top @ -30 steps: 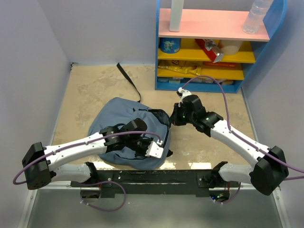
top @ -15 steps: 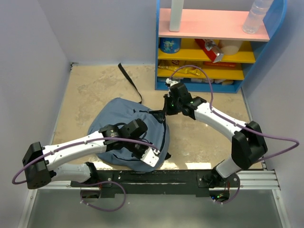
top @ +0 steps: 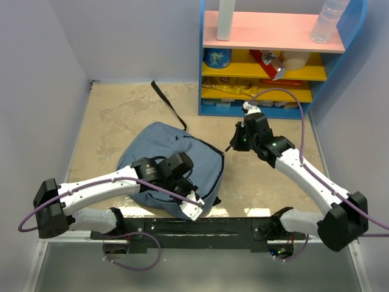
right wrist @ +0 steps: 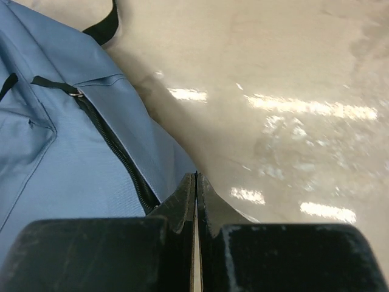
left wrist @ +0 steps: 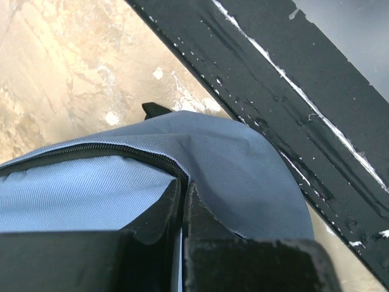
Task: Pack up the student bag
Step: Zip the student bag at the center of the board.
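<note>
The student bag (top: 164,155) is a slate-blue backpack lying on the beige table, left of the middle. Its black zipper (left wrist: 91,149) looks closed along the part I can see. My left gripper (top: 193,207) is at the bag's near right corner. Its fingertips (left wrist: 182,182) are shut right where the zipper line ends, so they seem to pinch the zipper there. My right gripper (top: 233,146) hovers just off the bag's right edge, shut, with nothing between its fingers (right wrist: 196,177). In the right wrist view the bag (right wrist: 55,158) fills the left side.
A blue shelf unit (top: 267,61) with a pink top and yellow shelves stands at the back right, holding snacks, a clear bottle (top: 328,21) and a white cylinder (top: 226,18). A black strap (top: 167,103) trails behind the bag. The black rail (top: 200,226) runs along the near edge.
The dark open mouth of the bag has closed as my left gripper stayed by the near edge. My right gripper swung in to the bag's top, then drew back to the right.
</note>
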`<state>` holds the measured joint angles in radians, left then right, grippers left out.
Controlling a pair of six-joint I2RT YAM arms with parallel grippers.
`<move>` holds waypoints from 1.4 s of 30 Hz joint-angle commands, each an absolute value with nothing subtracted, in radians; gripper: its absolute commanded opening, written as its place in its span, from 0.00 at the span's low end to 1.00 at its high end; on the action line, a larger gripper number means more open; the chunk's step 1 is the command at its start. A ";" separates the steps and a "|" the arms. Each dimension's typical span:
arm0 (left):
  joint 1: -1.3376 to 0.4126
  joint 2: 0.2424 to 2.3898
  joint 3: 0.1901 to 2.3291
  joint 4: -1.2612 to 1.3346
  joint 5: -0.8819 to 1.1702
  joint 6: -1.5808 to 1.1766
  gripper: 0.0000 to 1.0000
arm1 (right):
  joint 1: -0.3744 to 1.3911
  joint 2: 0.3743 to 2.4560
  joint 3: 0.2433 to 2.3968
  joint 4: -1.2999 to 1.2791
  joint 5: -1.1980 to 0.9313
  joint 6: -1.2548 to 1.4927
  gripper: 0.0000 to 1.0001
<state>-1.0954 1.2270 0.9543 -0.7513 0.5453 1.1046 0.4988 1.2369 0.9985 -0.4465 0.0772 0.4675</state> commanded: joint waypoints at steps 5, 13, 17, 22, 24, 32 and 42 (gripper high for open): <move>-1.141 1.328 1.109 -0.962 0.597 1.201 0.00 | 0.433 1.005 0.896 -0.442 0.325 0.505 0.00; -1.184 1.304 1.025 -1.055 0.606 1.256 0.00 | 0.433 0.960 0.896 -0.442 0.293 0.520 0.00; -1.184 1.287 0.982 -1.074 0.572 1.290 0.00 | 0.431 1.046 0.960 -0.382 0.321 0.500 0.00; -1.200 1.272 0.925 -1.112 0.489 1.364 0.00 | 0.387 1.158 1.023 -0.302 0.296 0.474 0.00; -1.212 1.267 0.901 -1.112 0.466 1.377 0.00 | 0.380 1.202 1.037 -0.270 0.284 0.466 0.00; -1.235 1.262 0.881 -1.114 0.471 1.385 0.00 | 0.377 1.249 1.057 -0.161 0.229 0.474 0.00; -1.215 1.278 0.960 -0.951 0.505 1.142 0.33 | 0.379 1.175 0.968 -0.161 0.121 0.494 0.00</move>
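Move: The zip's bend at the bag's right-hand corner lies right at the right fingertips, about 1 cm back, 1 cm left and a little below. From that hand the zip's far end is some 6 cm ahead and 13 cm left, and its near end, held by the left hand, about 18 cm back and 9 cm left. The left fingers are shut on that near end, barely below their hand point; from them the corner is about 18 cm ahead and 8 cm right. Back and to the right by about 5 cm each way, the right hand pulls with its fingers still shut at the corner of the zip, seeming to keep the zip pull, then reverses forward and left almost to its starting place, ending about 1 cm lower. The left hand, on the zip's near end, edges right and back, then comes forward and left while sinking to about 2.5 cm below its start, turning some 20 degrees; its fingers part slightly at the very end. ##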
